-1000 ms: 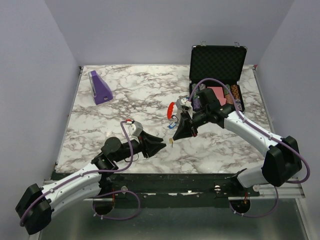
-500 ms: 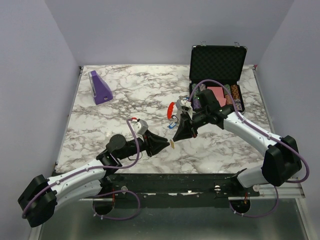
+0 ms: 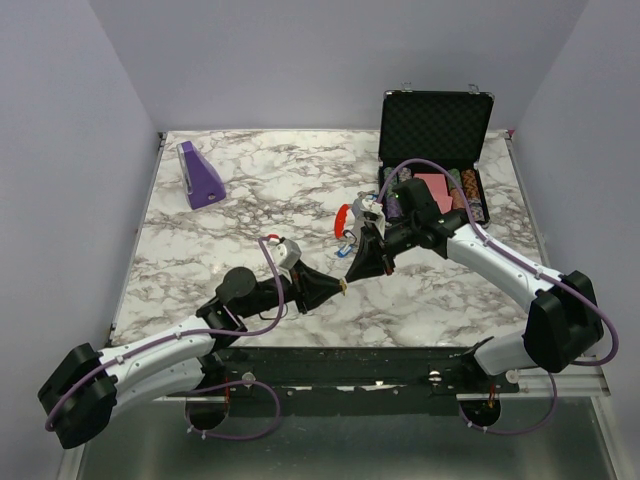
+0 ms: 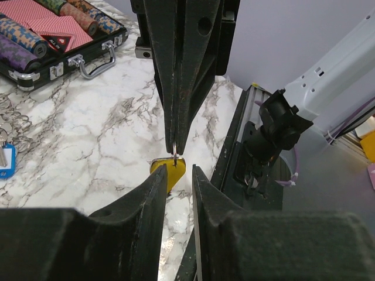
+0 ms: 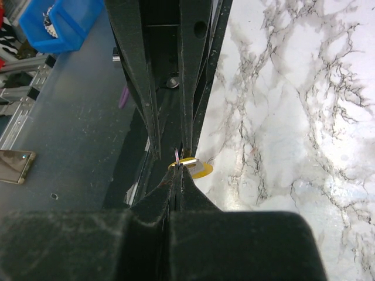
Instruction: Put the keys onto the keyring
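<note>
My right gripper [image 3: 352, 274] hovers above the table's front middle, shut on a thin metal ring from which the yellow key [image 3: 343, 287] hangs. In the right wrist view the right gripper [image 5: 180, 170] pinches that ring just above the yellow key [image 5: 199, 168]. My left gripper [image 4: 177, 174] faces it, jaws a narrow gap apart, with the yellow key [image 4: 171, 170] at its fingertips, partly behind the left finger. The keyring [image 3: 346, 220], with its red crescent and a blue key [image 3: 343, 249], lies on the marble behind the grippers. A blue key [image 4: 6, 161] shows at the left wrist view's left edge.
An open black case of poker chips [image 3: 436, 160] stands at the back right, also seen as the case [image 4: 58, 44] beyond my left gripper. A purple wedge [image 3: 201, 176] sits at the back left. The table's front edge [image 4: 231, 158] runs just beside the yellow key.
My left gripper has slid right and forward up to the yellow key, and its jaws have narrowed. The right gripper has stayed in place, still shut.
</note>
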Available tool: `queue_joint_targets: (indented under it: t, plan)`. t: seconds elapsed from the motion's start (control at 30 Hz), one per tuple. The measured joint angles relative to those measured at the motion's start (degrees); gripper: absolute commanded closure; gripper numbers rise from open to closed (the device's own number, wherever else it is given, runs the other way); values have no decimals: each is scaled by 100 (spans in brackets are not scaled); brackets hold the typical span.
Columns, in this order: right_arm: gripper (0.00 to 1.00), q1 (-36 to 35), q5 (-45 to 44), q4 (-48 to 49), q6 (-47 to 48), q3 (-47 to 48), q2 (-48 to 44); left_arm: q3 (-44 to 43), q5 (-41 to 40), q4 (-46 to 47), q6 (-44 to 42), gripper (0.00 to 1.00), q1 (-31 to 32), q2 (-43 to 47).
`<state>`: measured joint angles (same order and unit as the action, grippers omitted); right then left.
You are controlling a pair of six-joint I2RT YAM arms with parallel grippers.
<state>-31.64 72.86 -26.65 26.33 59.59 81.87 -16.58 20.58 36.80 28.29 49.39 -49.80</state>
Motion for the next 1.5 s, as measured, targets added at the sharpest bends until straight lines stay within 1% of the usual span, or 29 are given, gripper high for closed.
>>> queue_joint_targets:
  t: [0.1, 0.3, 0.5, 0.7, 0.73, 0.83, 0.97, 1.03, 1.17, 1.23, 1.33, 1.5]
  plan:
    - [99, 0, 9, 7, 0, 0, 2, -48, 0, 0, 0, 69, 17, -52]
    - [99, 0, 15, 11, -2, -17, 22, -111, 2, 4, 0, 74, 24, -66]
    - [99, 0, 42, 11, -42, -33, 26, -170, 9, 0, -2, 85, 26, -140]
    - [99, 0, 55, 11, -48, -33, 26, -186, 42, -33, -2, 85, 26, -186]
    - [99, 0, 55, 11, -52, -33, 26, -203, 46, -63, -4, 87, 26, -188]
    - [99, 0, 57, 13, -70, -35, 26, -258, 55, -144, -4, 100, 26, -197]
    - [98, 0, 59, 11, -85, -50, 26, -271, 46, -243, -26, 100, 24, -197]
    - [96, 0, 59, 9, -83, -66, 26, -299, 48, -330, -55, 100, 26, -195]
    - [81, 0, 59, 15, -81, -70, 33, -490, 46, -782, -199, 100, 26, -140]
    - [77, 0, 59, 15, -68, -70, 33, -581, 46, -1040, -280, 100, 31, -90]
    - [64, 0, 74, 4, -11, -70, 33, -802, 46, -1585, -457, 100, 44, -9]
    - [46, 0, 116, -17, 81, -72, 33, -1161, 57, -2315, -693, 100, 57, 0]
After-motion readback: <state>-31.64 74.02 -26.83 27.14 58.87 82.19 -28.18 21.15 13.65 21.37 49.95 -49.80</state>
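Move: At the tips of the right hand's shut fingers hangs the keyring with its yellow tag and one key, about 1 cm left of the right hand point. For the open left hand the same keyring lies about 1 cm to the right, otherwise level with it. The blue key tag lies on the table roughly 14 cm ahead of the left hand and 12 cm below, with the red strap some 10 cm beyond that tag and 1 cm left of it. Closing on the held keyring, the left hand edges under 1 cm to the right and pinches the ring at its fingertips. The right hand stays almost in place, keeps its hold until the left is shut, then opens nearly halfway and lets go. Meanwhile the left, almost on the spot, tips its fingers down some 10 degrees. ##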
